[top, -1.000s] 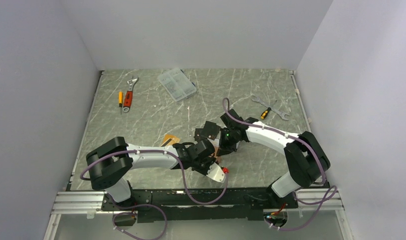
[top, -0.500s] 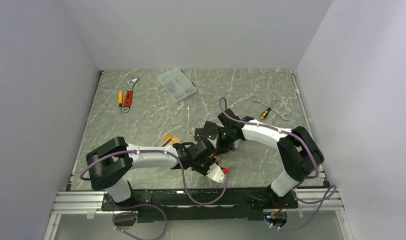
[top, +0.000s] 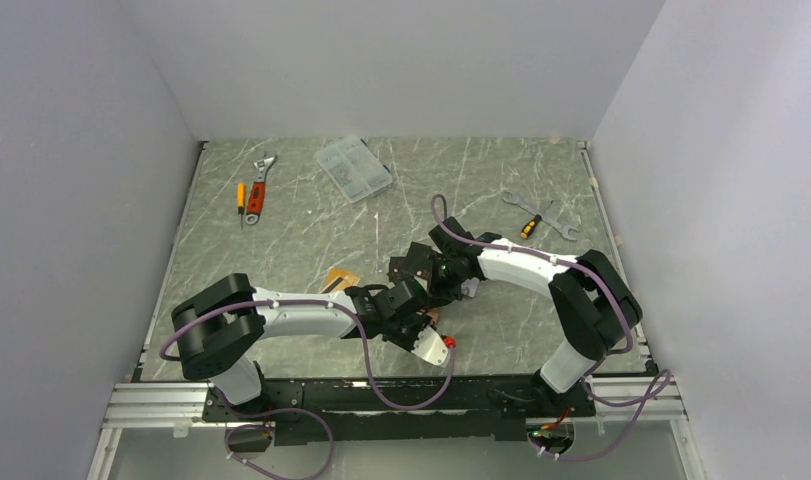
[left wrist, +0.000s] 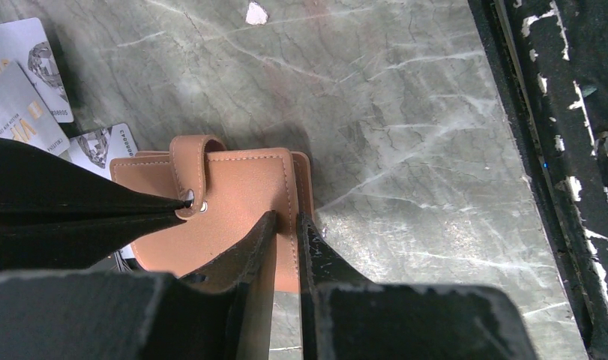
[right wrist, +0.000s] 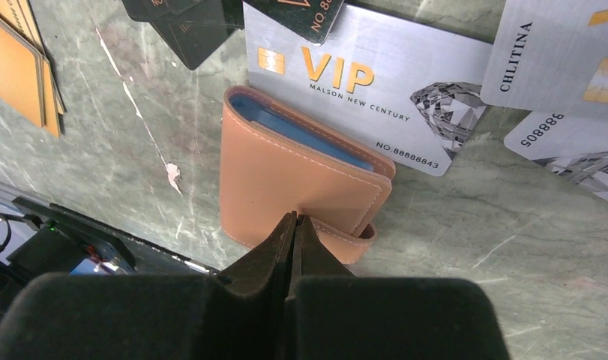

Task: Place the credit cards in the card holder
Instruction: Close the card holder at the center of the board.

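Observation:
The card holder (left wrist: 241, 187), a salmon-pink folded wallet with a pale-blue inside, lies on the table. My left gripper (left wrist: 286, 219) is shut on its stitched edge, one finger on top and one outside. Its snap tab (right wrist: 345, 241) wraps round the far edge. My right gripper (right wrist: 293, 217) is shut, with its tips pressed against the card holder (right wrist: 286, 172) beside that tab and nothing between them. Silver credit cards (right wrist: 360, 82) lie just beyond the wallet, one partly under it. Orange-gold cards (right wrist: 19, 67) lie apart to the left, seen from above as one orange card (top: 341, 279).
Black flat pieces (top: 411, 262) lie beside the cards. A clear compartment box (top: 353, 168) stands at the back. An adjustable wrench (top: 261, 180) and a screwdriver (top: 241, 198) lie back left, and an open wrench (top: 556, 222) back right. The black base rail (left wrist: 555, 150) runs close by the wallet.
The right arm has swung a little left and brought its shut gripper onto the wallet. The left gripper has closed slightly on the wallet's edge.

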Robot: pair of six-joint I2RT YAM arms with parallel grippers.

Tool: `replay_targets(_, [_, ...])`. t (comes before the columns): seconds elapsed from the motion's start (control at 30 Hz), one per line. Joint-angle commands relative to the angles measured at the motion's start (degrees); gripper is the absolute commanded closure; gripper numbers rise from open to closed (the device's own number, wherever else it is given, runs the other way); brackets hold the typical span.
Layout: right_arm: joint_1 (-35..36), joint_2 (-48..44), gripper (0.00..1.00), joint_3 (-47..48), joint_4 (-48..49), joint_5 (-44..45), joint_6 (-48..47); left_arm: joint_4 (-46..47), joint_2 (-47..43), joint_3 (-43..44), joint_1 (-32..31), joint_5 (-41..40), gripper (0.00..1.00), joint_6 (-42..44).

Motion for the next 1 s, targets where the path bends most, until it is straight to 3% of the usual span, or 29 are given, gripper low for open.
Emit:
replay_targets(0.0, [0.9, 0.9, 1.00, 2.0, 1.7, 0.5, 0.7, -5.0, -0.2, -0.1, 0.0, 0.7, 0.82, 0.1])
replay_targets(0.4, [2.2, 4.5, 1.00, 2.9, 0.3, -0.3, -1.1, -5.5, -0.3, 0.3, 0.3, 1.2, 0.83, -0.2])
replay_targets(0.73, [2.9, 0.3, 1.00, 0.5, -1.1, 4.9, -1.0, -5.7, -0.3, 0.3, 0.6, 1.1, 0.83, -0.2])
replay_targets(0.77, [2.9, -0.3, 0.98, 1.6, -2.0, 6.0, -1.4, -5.8, -0.4, 0.3, 0.7, 1.2, 0.83, -0.3])
replay_targets(0.9, [1.9, -0.9, 0.67, 8.5, -8.3, 8.6, -3.9, -6.3, -1.0, 0.4, 1.1, 1.9, 0.84, -0.6])
replay_targets(0.97, [1.9, -0.4, 0.61, 11.8, -12.4, 10.0, -4.9, -6.3, -1.2, 0.4, 1.3, 2.1, 0.84, -0.5])
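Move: The right hand's shut fingertips are already on the end of the card holder's strap. The bare snap stud sits about 1 cm back of them, level left-right and 1 cm lower. The silver VIP card lies roughly 5 cm ahead and 1 cm right, the black cards some 9 cm ahead and 4 cm left, all about 3 cm below. The left fingers already pinch the holder's near edge, its middle about 4 cm straight ahead. Leftward and down, about 1 cm each, the right hand's closed fingertips slowly press the strap end against the holder beside the stud and pause there. Then they rise a little over 1 cm, drifting back right and slightly forward as they part to about a third open and leave the strap. The left hand keeps its pinch on the near edge, almost still. ##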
